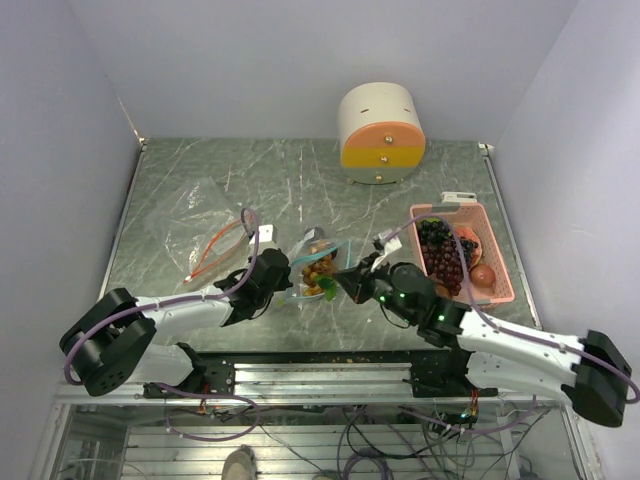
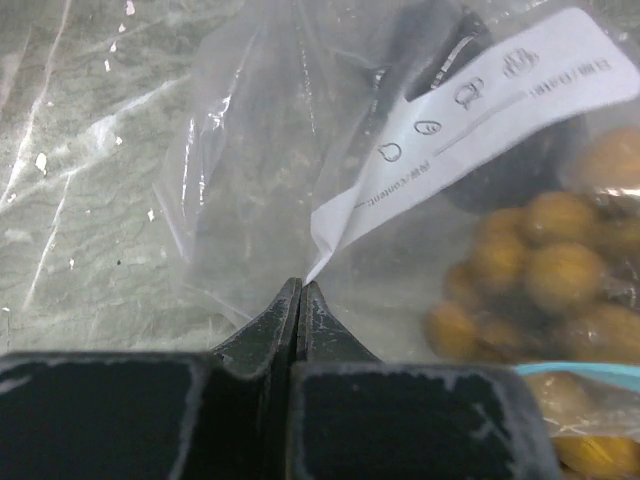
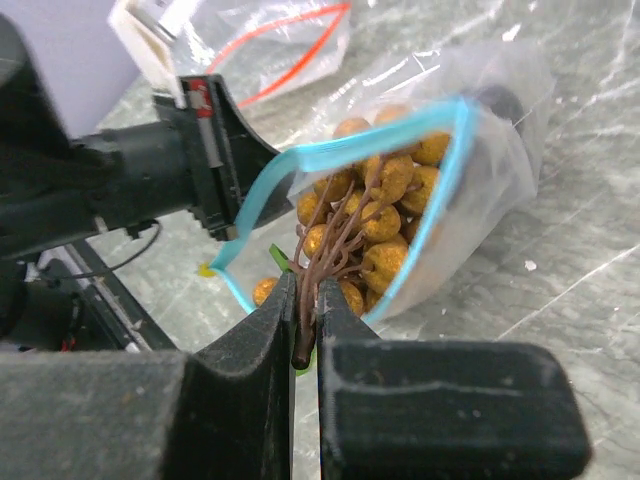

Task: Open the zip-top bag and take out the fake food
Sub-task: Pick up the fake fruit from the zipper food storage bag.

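Observation:
The clear zip-top bag [image 1: 318, 262] with a blue zip rim [image 3: 440, 125] lies at mid-table, its mouth gaping toward the arms. Inside is fake food: a tan-brown grape bunch [image 3: 385, 200] and a green piece [image 3: 278, 257]. My right gripper [image 3: 307, 290] is at the mouth, shut on the bunch's brown stem [image 3: 306, 335]. My left gripper [image 2: 301, 287] is shut on the bag's film beside its white label [image 2: 470, 110]; from the right wrist view it holds the left side of the bag. In the top view the left gripper [image 1: 288, 285] and right gripper [image 1: 345, 283] flank the bag's mouth.
A pink basket [image 1: 500, 290] at the right holds a dark purple grape bunch [image 1: 440, 255] and a reddish-orange fruit [image 1: 484, 275]. An empty bag with a red zip [image 1: 205, 240] lies at the left. A white and orange round container [image 1: 380, 130] stands at the back.

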{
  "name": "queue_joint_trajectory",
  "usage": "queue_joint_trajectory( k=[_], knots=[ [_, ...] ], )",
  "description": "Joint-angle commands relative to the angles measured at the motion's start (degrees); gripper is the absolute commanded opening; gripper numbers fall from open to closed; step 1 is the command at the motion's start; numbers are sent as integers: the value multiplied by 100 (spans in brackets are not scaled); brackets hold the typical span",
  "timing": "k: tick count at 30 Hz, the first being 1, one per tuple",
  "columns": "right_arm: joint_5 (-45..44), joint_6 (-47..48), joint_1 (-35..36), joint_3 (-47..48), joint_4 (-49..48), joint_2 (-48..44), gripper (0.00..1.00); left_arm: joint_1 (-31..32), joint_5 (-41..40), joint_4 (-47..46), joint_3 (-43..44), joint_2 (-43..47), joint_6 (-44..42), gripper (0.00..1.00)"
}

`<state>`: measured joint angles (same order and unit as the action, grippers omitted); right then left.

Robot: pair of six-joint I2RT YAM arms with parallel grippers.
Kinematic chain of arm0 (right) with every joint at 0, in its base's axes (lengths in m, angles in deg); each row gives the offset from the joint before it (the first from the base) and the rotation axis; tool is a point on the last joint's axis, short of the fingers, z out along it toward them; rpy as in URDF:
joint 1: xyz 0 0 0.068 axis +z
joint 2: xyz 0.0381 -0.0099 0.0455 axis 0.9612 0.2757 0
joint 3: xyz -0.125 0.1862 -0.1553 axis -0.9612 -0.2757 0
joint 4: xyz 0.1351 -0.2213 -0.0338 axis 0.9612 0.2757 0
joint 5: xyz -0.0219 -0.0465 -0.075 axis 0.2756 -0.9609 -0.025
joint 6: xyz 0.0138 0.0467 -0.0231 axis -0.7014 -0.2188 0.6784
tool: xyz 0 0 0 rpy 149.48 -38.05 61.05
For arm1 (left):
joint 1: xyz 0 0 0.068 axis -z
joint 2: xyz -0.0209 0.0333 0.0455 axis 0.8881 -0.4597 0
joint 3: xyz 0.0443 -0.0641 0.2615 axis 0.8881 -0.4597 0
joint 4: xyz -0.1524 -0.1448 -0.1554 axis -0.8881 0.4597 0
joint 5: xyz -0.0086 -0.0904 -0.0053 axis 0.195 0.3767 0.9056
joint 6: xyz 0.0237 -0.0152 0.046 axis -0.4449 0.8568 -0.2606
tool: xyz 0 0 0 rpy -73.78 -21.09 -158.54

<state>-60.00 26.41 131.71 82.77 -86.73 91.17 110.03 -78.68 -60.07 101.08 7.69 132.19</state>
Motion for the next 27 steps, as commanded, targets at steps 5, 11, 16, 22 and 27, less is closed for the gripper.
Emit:
queue_joint_trajectory(
  k=[5,11,16,22,27],
  knots=[
    [51,352,-118,146,805,-2156,0,9,25,-25,351,-162,-7,7],
    [-799,597,-139,418,1315,-3051,0,15,113,-238,210,-272,65,7],
    [-1373,838,-138,751,1552,-2874,0,15,106,-254,145,-273,88,7],
    [11,515,-136,451,438,-1724,0,22,180,-338,293,-306,34,7],
    [17,272,-126,180,-591,-534,0,190,139,-333,382,-376,-60,7]
  ],
)
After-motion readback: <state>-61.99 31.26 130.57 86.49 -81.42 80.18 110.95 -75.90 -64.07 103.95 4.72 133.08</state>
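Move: The fake fruit bunch, its stem already pinched by the right fingers, hangs in the blue-zip bag about 5 cm left of the right hand, 2 cm ahead and 7 cm below. The dark fruit at the bag's far end is some 9 cm ahead, 6 cm left and 13 cm down; the pink basket, 30 cm to the right, 5 cm ahead and 14 cm down. From the left hand, which already pinches the bag film, the bunch lies about 7 cm right, 3 cm ahead and 3 cm above. Keep the right fingers shut on the stem and haul it up and to the right out of the bag mouth, about 10 cm up and 8 cm across, the fingertips tipping up a little; then swing it back left some 6 cm and dip slightly. Meanwhile let the left gripper keep its pinch on the film and follow 3 cm right and a little up, sinking again at the end. ##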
